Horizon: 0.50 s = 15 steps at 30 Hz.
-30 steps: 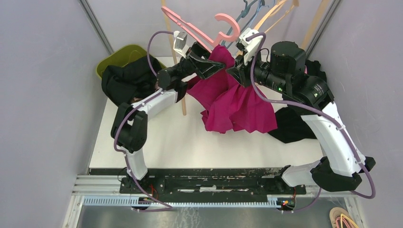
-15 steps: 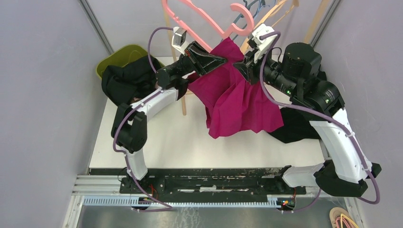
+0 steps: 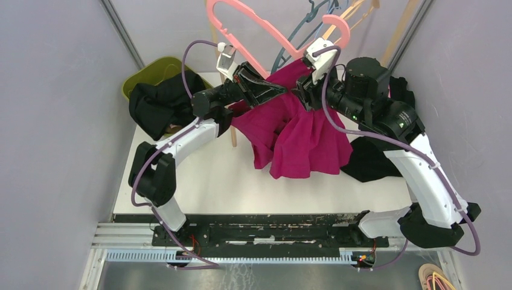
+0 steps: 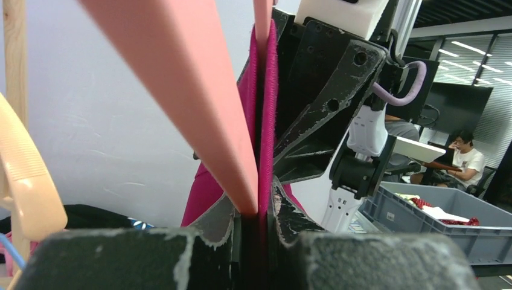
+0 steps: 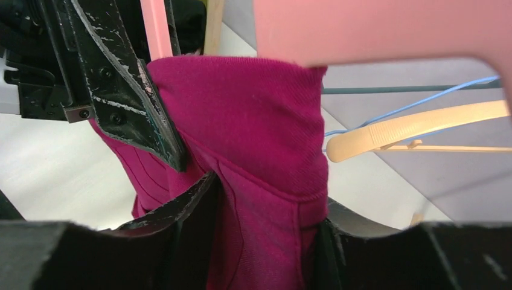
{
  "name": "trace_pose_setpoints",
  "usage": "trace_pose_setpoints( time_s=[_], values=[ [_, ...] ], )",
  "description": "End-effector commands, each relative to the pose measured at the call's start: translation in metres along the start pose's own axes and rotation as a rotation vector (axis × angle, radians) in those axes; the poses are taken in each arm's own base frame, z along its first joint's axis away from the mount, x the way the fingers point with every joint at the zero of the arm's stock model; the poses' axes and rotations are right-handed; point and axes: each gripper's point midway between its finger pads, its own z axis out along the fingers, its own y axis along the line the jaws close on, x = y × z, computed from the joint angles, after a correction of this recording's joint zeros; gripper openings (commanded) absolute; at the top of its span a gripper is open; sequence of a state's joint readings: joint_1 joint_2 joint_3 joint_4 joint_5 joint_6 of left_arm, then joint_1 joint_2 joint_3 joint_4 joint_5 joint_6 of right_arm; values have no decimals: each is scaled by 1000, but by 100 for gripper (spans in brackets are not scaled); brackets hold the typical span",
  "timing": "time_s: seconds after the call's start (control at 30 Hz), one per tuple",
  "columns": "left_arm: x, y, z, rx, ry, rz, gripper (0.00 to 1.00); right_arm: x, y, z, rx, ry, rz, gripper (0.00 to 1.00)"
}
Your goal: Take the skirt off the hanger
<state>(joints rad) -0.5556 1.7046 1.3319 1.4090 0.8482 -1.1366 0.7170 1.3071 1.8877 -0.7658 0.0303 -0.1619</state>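
Observation:
A magenta skirt (image 3: 302,139) hangs from a pink hanger (image 3: 265,33) held high above the white table (image 3: 199,175). My left gripper (image 3: 281,89) is shut on the hanger's lower arm (image 4: 181,78), with the skirt's waistband edge (image 4: 268,90) pinched beside it; the grip (image 4: 256,211) shows in the left wrist view. My right gripper (image 3: 300,93) faces it from the right. In the right wrist view its jaws (image 5: 268,199) stand apart around a thick fold of the skirt's waistband (image 5: 241,109), with a dark gap at the left finger. The hanger's hook (image 5: 386,30) crosses overhead.
A green bin (image 3: 151,67) with black clothing (image 3: 160,103) sits at the back left. Another black garment (image 3: 371,160) lies at the table's right. Blue and wooden hangers (image 3: 338,15) hang behind, and a wooden post (image 3: 233,136) stands under the left arm.
The left gripper has shut on the hanger and skirt edge. The hanger's hook has swung to the right. The right gripper's jaws have spread apart around the waistband.

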Motion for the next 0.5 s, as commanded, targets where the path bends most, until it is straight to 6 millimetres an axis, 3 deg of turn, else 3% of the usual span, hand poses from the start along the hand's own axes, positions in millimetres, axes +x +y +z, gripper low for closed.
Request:
trace_pose_setpoints(
  time_s=[0.0, 0.2, 0.47],
  values=[
    [-13, -47, 12, 126, -7, 131, 3, 2, 10, 16, -45, 4, -27, 53],
    [-8, -46, 8, 113, 3, 116, 3, -4, 5, 8, -32, -12, -56, 62],
    [-1, -20, 10, 82, 29, 103, 3, -21, 15, -23, -105, -49, -62, 75]
  ],
)
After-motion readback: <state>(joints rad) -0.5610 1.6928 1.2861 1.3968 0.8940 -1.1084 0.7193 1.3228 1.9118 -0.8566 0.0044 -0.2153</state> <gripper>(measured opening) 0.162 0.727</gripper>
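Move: The left hand already pinches a skirt waistband edge together with the pink hanger's lower bar. The waistband's middle is roughly 3 cm to its right and level with it, and about 1 cm ahead, 3 cm to the left and just above the half-open right hand. From the right hand, the pink hanger's middle is about 5 cm ahead, 7 cm left and 6 cm higher; the grey-blue hanger hangs roughly 13 cm ahead and 2 cm left. Still pinching the waistband edge against the pink hanger, the left hand sinks about 2 cm. The right fingers, already loose around the waistband, spread on from half to nearly three-quarters open while that hand also drops about 1.5 cm, then eases back slightly towards the base, rolling a little so its left side dips. ##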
